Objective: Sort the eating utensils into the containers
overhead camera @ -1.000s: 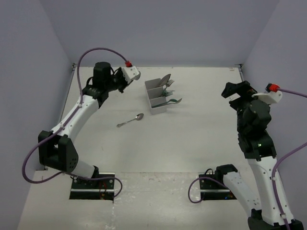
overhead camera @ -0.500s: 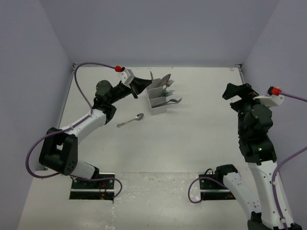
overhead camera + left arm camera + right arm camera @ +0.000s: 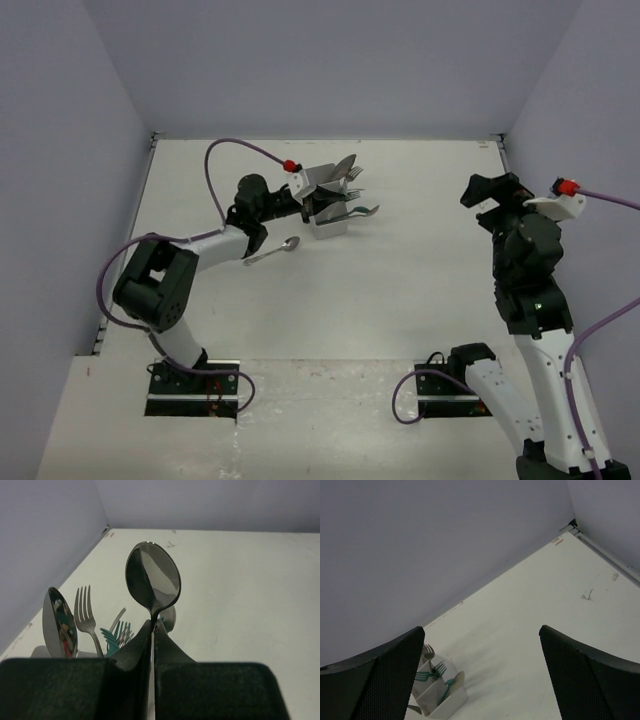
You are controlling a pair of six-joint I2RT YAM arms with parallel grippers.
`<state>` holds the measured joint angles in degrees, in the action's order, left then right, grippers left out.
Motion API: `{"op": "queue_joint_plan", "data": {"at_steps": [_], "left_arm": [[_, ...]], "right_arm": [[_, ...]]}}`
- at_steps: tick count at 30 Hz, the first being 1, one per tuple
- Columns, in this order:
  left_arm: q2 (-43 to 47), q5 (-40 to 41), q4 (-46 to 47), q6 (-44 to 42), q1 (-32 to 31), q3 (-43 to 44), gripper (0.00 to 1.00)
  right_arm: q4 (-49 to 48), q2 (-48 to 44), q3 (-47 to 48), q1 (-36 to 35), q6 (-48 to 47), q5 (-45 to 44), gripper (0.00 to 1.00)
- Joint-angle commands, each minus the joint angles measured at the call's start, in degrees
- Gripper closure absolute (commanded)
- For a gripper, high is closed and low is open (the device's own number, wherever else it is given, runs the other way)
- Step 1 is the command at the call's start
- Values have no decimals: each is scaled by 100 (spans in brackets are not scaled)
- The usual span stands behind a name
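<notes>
The white three-compartment container [image 3: 331, 228] stands at the table's back centre with several silver and teal eating utensils leaning out of it. My left gripper [image 3: 312, 196] is at its left side, shut on the neck of a silver spoon [image 3: 152, 580] whose bowl points up and away past the fingertips [image 3: 161, 630]. Behind it in the left wrist view stand another spoon [image 3: 60, 623], a silver fork [image 3: 85, 612] and a teal fork [image 3: 113, 638]. One more silver spoon [image 3: 272, 251] lies flat on the table in front of the box. My right gripper [image 3: 483, 192] hangs open, high at the right, holding nothing.
The right wrist view looks down on the container [image 3: 451, 700] from afar, between wide-open fingers [image 3: 395, 665]. The back wall and side walls enclose the table. The left arm's purple cable [image 3: 235, 150] arcs over the table's back left part.
The left arm has swung from the back left over to the container, carrying the spoon, and stretched low across the table. The right arm barely moved.
</notes>
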<state>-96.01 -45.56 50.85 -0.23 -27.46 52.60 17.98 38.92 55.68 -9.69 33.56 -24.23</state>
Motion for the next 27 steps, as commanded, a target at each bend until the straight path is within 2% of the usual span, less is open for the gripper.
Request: {"op": "queue_joint_plan", "data": {"at_steps": [1, 5, 12, 15, 16, 20, 21, 23, 25, 26, 27], "left_arm": [[-400, -216, -162, -819, 4, 426, 100], [-857, -120, -321, -1075, 4, 760, 100], [-1131, 65, -681, -1725, 4, 840, 100], [-1148, -128, -1470, -2261, 4, 989, 100], [-1114, -285, -1995, -2558, 4, 1059, 100], [-973, 64, -2456, -2816, -5, 1103, 100], [-929, 134, -2683, -2816, -5, 1130, 97], [-728, 232, -2817, -2886, -5, 1148, 61], [-465, 355, -2888, -3009, -5, 1007, 58], [-358, 381, -2940, -3079, -5, 972, 45], [-262, 451, -3036, -3140, -5, 928, 44]], "right_arm": [[-207, 90, -13, 20, 1, -38, 1], [-198, 230, 92, 20, -130, -161, 1], [-207, 222, 110, 20, -236, -363, 1], [-207, 187, 92, 20, -280, -425, 1], [-207, 186, 101, 20, -297, -460, 1], [-207, 195, 118, 20, -324, -504, 1], [-207, 204, 127, 20, -324, -504, 1], [-233, 204, 136, 20, -333, -426, 1], [-321, 178, 101, 20, -341, -346, 1], [-347, 160, 75, 20, -333, -285, 1], [-348, 143, 75, 20, -315, -267, 1]]}}
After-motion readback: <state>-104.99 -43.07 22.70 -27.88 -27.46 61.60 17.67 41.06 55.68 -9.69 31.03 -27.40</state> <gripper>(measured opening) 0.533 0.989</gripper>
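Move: My left hand holds a silver spoon upright, bowl up. The container's near compartment, already holding spoons, lies about 4 cm ahead, 4 cm to the right and some 18 cm below; the fork compartment is roughly 8 cm farther out and 2 cm left of it. The last spoon lies on the table some 5 cm back and 13 cm left of my left hand. From my right hand the near compartment is about 12 cm ahead, 30 cm left, 32 cm down. With my left hand I lower the spoon handle-first into the near compartment, going down about 10 cm and easing some 3.5 cm forward early on. As I sink, I tip the right-pointing fingers down by some 20 degrees, and near the bottom I open them to about half and let go of the spoon. ##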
